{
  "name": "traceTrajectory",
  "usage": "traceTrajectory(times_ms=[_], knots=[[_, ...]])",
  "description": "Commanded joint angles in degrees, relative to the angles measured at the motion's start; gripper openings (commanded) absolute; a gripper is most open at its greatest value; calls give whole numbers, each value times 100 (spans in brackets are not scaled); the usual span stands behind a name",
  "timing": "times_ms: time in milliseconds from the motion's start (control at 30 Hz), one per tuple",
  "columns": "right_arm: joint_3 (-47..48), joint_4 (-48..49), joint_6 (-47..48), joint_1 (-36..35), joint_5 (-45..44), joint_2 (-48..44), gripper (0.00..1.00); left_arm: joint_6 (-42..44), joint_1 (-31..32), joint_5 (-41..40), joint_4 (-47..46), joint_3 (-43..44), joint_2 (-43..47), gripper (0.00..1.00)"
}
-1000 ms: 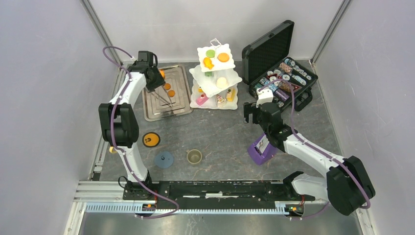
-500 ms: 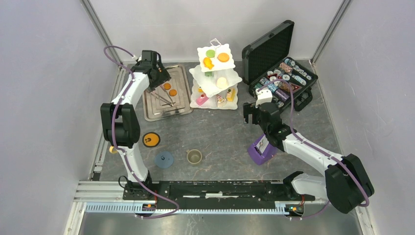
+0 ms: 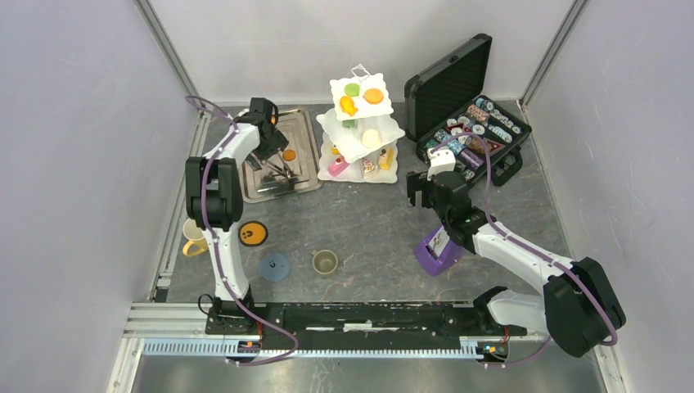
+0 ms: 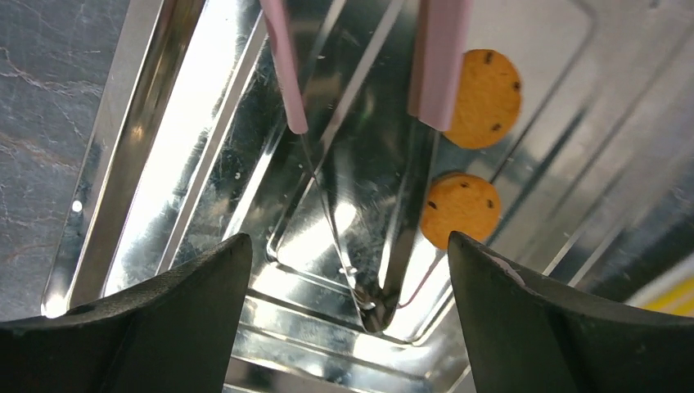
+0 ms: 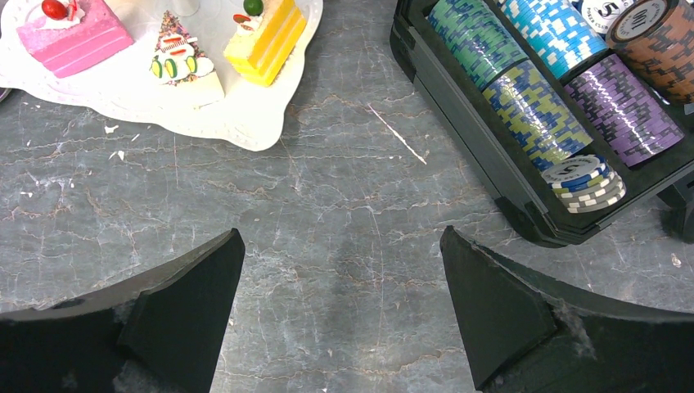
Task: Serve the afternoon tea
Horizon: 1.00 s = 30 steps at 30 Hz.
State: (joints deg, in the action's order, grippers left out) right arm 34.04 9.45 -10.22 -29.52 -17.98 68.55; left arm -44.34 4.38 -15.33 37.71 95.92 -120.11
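Observation:
The white three-tier stand (image 3: 360,131) holds small pastries; in the right wrist view its bottom tier (image 5: 245,123) carries a pink cake (image 5: 78,37), a white slice (image 5: 180,65) and a yellow cake (image 5: 266,37). My left gripper (image 3: 274,137) (image 4: 348,241) hangs open over the metal tray (image 3: 304,131). Pink-tipped metal tongs (image 4: 327,196) (image 3: 274,170) lie in the tray below the jaws, beside two orange cookies (image 4: 487,86) (image 4: 460,209). My right gripper (image 3: 425,192) (image 5: 340,237) is open over bare table. The yellow mug (image 3: 194,239), olive cup (image 3: 325,262), orange coaster (image 3: 253,233) and blue coaster (image 3: 274,267) sit front left.
An open black case of poker chips (image 3: 470,123) (image 5: 532,106) stands at the back right, close to the right gripper. A purple card holder (image 3: 438,250) sits under the right forearm. Grey walls close in both sides, and a rail runs along the left edge.
My left gripper has opened wider and come down toward the tongs, which still lie in the tray. The left arm has swung right, uncovering the yellow mug. The right arm has not moved.

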Motion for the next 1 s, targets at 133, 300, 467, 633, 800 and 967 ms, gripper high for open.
traceTrajectory(times_ms=[133, 300, 467, 633, 800, 967], knots=[[157, 221, -35, -19, 14, -7, 98, -300, 157, -830, 189, 687, -619, 94], [160, 215, -34, -19, -8, -8, 98, -296, 185, -942, 584, 1104, -1039, 93], [156, 221, -40, -19, 8, 14, 98, -269, 186, -1062, 801, 1399, -1286, 89], [155, 223, -37, -19, -3, 16, 98, -115, 220, -1313, 1116, 1684, -1450, 81], [157, 224, -45, -19, 5, 17, 98, -31, 221, -1483, 1098, 1661, -1405, 78], [171, 192, -41, -19, -26, 2, 98, 415, 221, -1283, 796, 1606, -1206, 72]])
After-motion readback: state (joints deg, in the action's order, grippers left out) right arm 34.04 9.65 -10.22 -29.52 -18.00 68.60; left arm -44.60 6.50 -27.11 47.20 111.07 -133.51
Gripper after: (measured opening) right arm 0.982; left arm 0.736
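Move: The pink-ended tongs lie spread on the tray under the left gripper, their middle about 3 cm ahead, 2 cm to its left and 4 cm below. The nearer round biscuit is roughly 4 cm ahead and 3 cm to the right; the farther one is some 8 cm ahead and 1 cm right, both about 5 cm down. From the right hand the tongs are some 12 cm ahead, 44 cm left and 12 cm below. Bring the open left gripper down about 3 cm over the tongs, straddling their metal arms, and ease it some 2 cm forward and slightly left towards the pink ends. Roll the hand some 10 degrees, its left side rising, and late in the reach start closing the fingers from nearly full open to about three-quarters, bringing them up beside the two arms. ##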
